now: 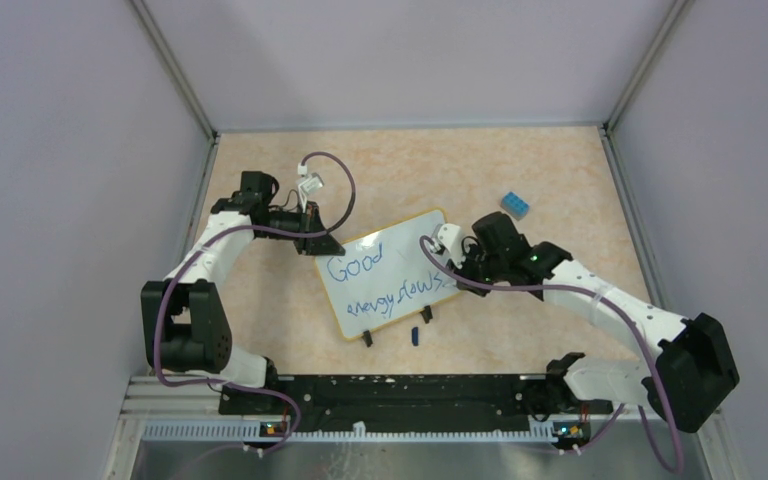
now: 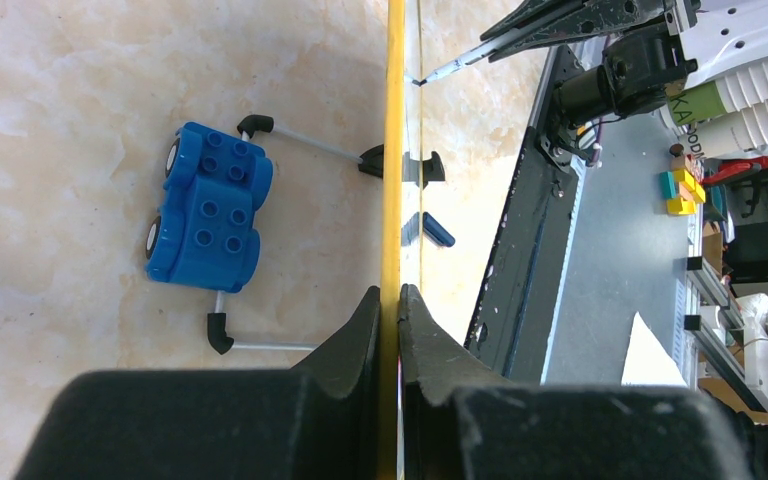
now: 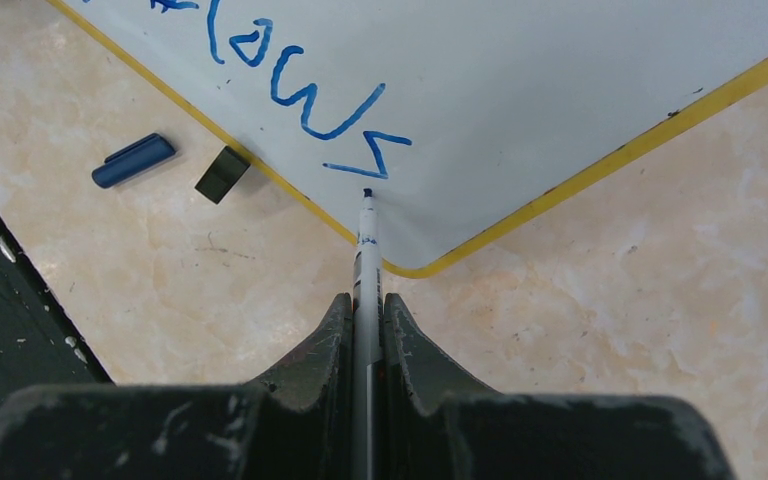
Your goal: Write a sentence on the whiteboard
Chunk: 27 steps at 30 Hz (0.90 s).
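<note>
The whiteboard [image 1: 385, 285] leans tilted on the table, white with a yellow rim [image 2: 394, 150]. The sentence [image 1: 353, 266] is blue lettering in two lines, "Good" above two scrawled words [image 3: 300, 100]. My left gripper [image 2: 391, 292] is shut on the board's upper left edge [image 1: 320, 240], rim pinched between both fingers. My right gripper [image 3: 365, 298] is shut on a thin marker [image 3: 366, 240] at the board's right side [image 1: 450, 262]. The marker tip rests at the board just under the last blue stroke, near the rounded corner [image 3: 410, 268].
A small blue block [image 1: 516, 205] with wheels [image 2: 207, 205] lies beyond the board. A blue marker cap [image 3: 133, 161] and a black clip foot [image 3: 222, 173] sit by the board's lower edge. The black base rail [image 1: 390, 395] runs along the near edge; walls enclose three sides.
</note>
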Tool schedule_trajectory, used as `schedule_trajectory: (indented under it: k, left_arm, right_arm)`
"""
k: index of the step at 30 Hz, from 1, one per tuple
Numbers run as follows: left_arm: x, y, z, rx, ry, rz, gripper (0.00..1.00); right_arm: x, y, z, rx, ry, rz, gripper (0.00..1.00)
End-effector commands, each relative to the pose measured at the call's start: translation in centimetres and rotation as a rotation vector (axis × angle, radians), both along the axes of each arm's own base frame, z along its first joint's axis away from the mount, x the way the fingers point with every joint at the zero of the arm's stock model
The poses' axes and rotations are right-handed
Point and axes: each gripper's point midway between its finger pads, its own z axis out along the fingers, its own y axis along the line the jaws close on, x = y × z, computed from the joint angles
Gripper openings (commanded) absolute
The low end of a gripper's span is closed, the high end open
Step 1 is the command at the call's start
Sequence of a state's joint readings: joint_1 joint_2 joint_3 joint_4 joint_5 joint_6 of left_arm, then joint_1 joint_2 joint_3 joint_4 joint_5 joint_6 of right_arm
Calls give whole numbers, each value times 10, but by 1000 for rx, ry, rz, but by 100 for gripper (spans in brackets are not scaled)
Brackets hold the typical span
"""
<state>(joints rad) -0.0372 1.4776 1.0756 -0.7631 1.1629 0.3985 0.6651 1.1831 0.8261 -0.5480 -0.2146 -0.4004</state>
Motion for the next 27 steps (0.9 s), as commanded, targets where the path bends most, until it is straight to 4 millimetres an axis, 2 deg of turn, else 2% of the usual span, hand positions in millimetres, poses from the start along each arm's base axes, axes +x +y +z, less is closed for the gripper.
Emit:
schedule_trajectory:
  k: [1, 4, 7, 10, 14, 16, 22, 27]
  left_arm:
    - [11, 9, -14, 89, -45, 21, 0]
    - [13, 9, -11, 88, -51, 22, 0]
    - [15, 9, -5, 92, -63, 23, 10]
    - [17, 9, 4, 94, -87, 22, 26]
    - [23, 10, 19, 101, -119, 25, 48]
    - [29, 11, 34, 110, -161, 27, 54]
    - [48, 18, 82, 165, -323, 67, 57]
    - [46, 18, 111, 172, -479, 35, 63]
  right_arm:
    - [9, 4, 17, 34, -50, 6, 0]
    - [-2, 14, 37, 103, -32, 49, 0]
    - [-16, 23, 56, 168, -3, 113, 0]
    - [-27, 30, 70, 221, 24, 157, 0]
    - [-33, 35, 85, 276, 36, 166, 0]
    - [-32, 36, 93, 308, 36, 153, 0]
    - [-19, 31, 108, 386, 49, 89, 0]
    - [-13, 25, 121, 433, 54, 65, 0]
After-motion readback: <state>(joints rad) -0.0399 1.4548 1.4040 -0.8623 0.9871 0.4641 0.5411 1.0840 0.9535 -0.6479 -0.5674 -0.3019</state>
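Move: My right hand holds the marker with its tip on the whiteboard at the dot after "flows", about 2 cm ahead, 4 cm left and 5 cm below. The near stand foot is roughly 3 cm back, 6 cm left, 9 cm down; the small blue clip 7 cm back, 8 cm left, 10 cm down. My left hand pinches the board's upper left corner; the board's middle lies about 3 cm back, 10 cm right and 6 cm lower, "Good" 2 cm back, 3 cm right, 3 cm lower. With the sentence done, I lift the marker off the dot, going up about 8 cm and slightly back, tilting it some 20 degrees towards level and keeping my grip on it. My left hand opens, releases the board's corner, then rises nearly 8 cm and goes about 5 cm forward, clear of the top edge, its wrist turning as it leaves. ##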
